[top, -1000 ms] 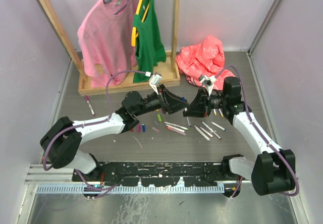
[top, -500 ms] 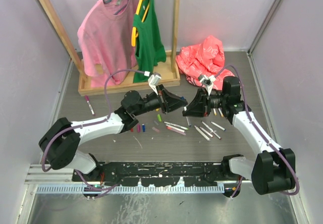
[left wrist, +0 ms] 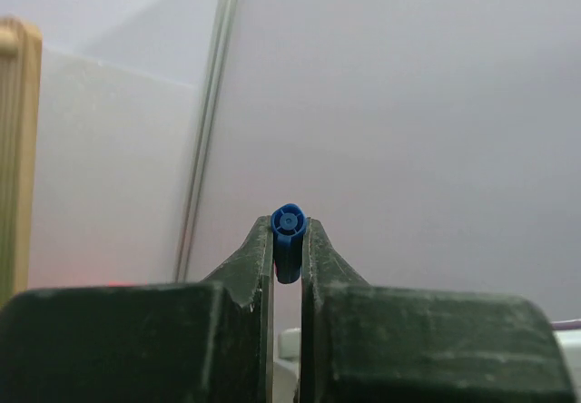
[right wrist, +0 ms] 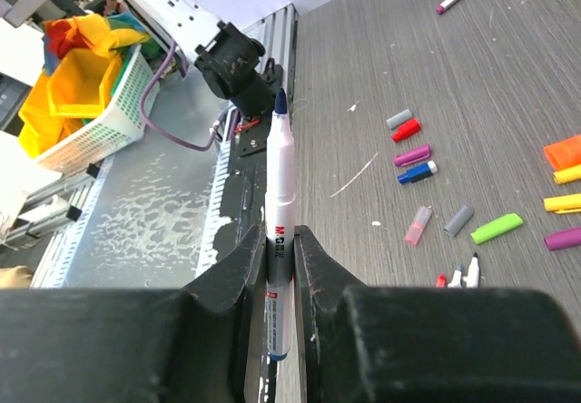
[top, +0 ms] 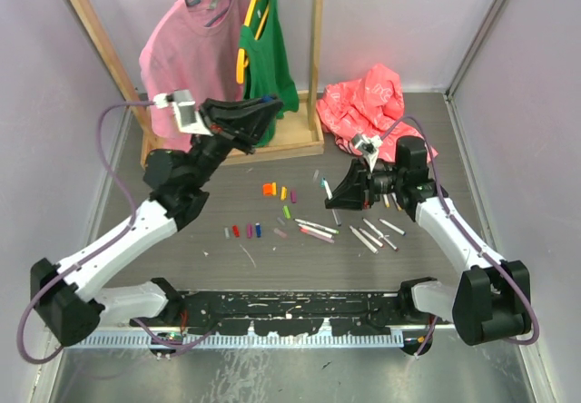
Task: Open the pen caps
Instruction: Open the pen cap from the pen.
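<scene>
My left gripper (top: 269, 101) is raised high above the table's back left, shut on a small blue pen cap (left wrist: 289, 225) pinched at its fingertips (left wrist: 289, 238). My right gripper (top: 337, 194) hovers low over the table's middle, shut on a white-barrelled pen (right wrist: 280, 181) whose dark blue tip is bare. Loose pen caps lie on the table: orange (top: 269, 188), yellow (top: 283, 192), green (top: 287, 211), red (top: 235, 230), purple (top: 249, 230) and blue (top: 259, 230). Several uncapped white pens (top: 316, 229) lie beside and under the right gripper.
A wooden clothes rack (top: 227, 153) with a pink shirt (top: 191, 67) and a green top (top: 266, 67) stands at the back. A red bag (top: 368, 99) lies back right. One capped pen (top: 160, 188) lies far left. A basket (right wrist: 86, 103) sits beyond the front rail.
The left gripper closed on the blue cap at the pen in the right gripper, then lifted up and back to the left with the cap off. The right arm barely moved.
</scene>
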You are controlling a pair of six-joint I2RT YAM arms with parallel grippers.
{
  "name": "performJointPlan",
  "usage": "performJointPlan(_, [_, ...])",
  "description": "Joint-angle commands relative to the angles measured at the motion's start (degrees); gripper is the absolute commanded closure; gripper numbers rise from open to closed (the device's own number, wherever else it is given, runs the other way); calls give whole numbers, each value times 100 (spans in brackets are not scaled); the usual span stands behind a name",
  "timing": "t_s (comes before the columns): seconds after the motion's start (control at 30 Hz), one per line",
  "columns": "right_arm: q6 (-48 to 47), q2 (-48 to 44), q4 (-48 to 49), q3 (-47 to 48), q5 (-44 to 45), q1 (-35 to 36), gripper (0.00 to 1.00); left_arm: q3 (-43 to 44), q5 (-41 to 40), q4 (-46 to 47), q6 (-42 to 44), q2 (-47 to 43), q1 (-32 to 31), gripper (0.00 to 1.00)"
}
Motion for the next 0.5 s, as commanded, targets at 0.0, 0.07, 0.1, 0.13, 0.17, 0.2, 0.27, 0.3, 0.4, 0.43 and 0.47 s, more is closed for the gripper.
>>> performJointPlan(0.0, [-996,-121,-962,313,482,35,99,-154,-220,31,251,-395,17,100])
performJointPlan(0.07, [-2298,-145,-2297,715,1305,34,99,-393,-133,-87,79,-595,23,100])
performJointPlan(0.1, [-2503,-140,-2541,831,1717,35,99,-535,-69,-142,13,-664,23,100])
performJointPlan(0.13, [-2610,-142,-2693,913,2143,25,99,-683,-8,-209,-57,-736,23,100])
performJointPlan(0.17, [-2720,-148,-2792,986,2452,13,99,-821,34,-286,-145,-793,22,100])
performJointPlan(0.2, [-2808,-158,-2870,1047,2670,-16,99,-965,88,-348,-220,-833,22,100])
performJointPlan(0.27, [-2880,-194,-2921,1110,3038,-132,99,-1245,165,-417,-417,-862,21,100])
performJointPlan(0.3, [-2896,-210,-2920,1117,3227,-211,99,-1368,184,-431,-533,-852,20,100])
performJointPlan(0.4, [-2894,-212,-2928,1160,3678,-579,99,-1669,238,-445,-977,-651,12,100])
performJointPlan(0.43, [-2885,-197,-2940,1182,3819,-730,99,-1707,286,-448,-1143,-524,12,100])
performJointPlan(0.47, [-2885,-188,-2955,1210,3953,-861,99,-1714,363,-444,-1305,-361,5,100])
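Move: My left hand, gripping the blue cap, is high over the table; the loose purple cap lies about 17 cm ahead, 5 right and 48 below it, the orange cap level with the purple one but 7 farther left, the teal cap 10 right of the purple one and 4 farther out. From my right hand, gripping the uncapped pen, the near pens lie some 11 cm ahead, 12 right and 22 down; the far pens sit 9 beyond those and 9 farther right. With my left hand I keep the blue cap pinched, drift back and left a couple of centimetres while still rising slightly, then drop about 14 cm towards the loose caps, tipping the fingers down. My right hand carries the uncapped pen forward, right and a little down, about 10 cm in all, towards the laid-out pens, while the fingers dip and swing clockwise some 20 degrees. ##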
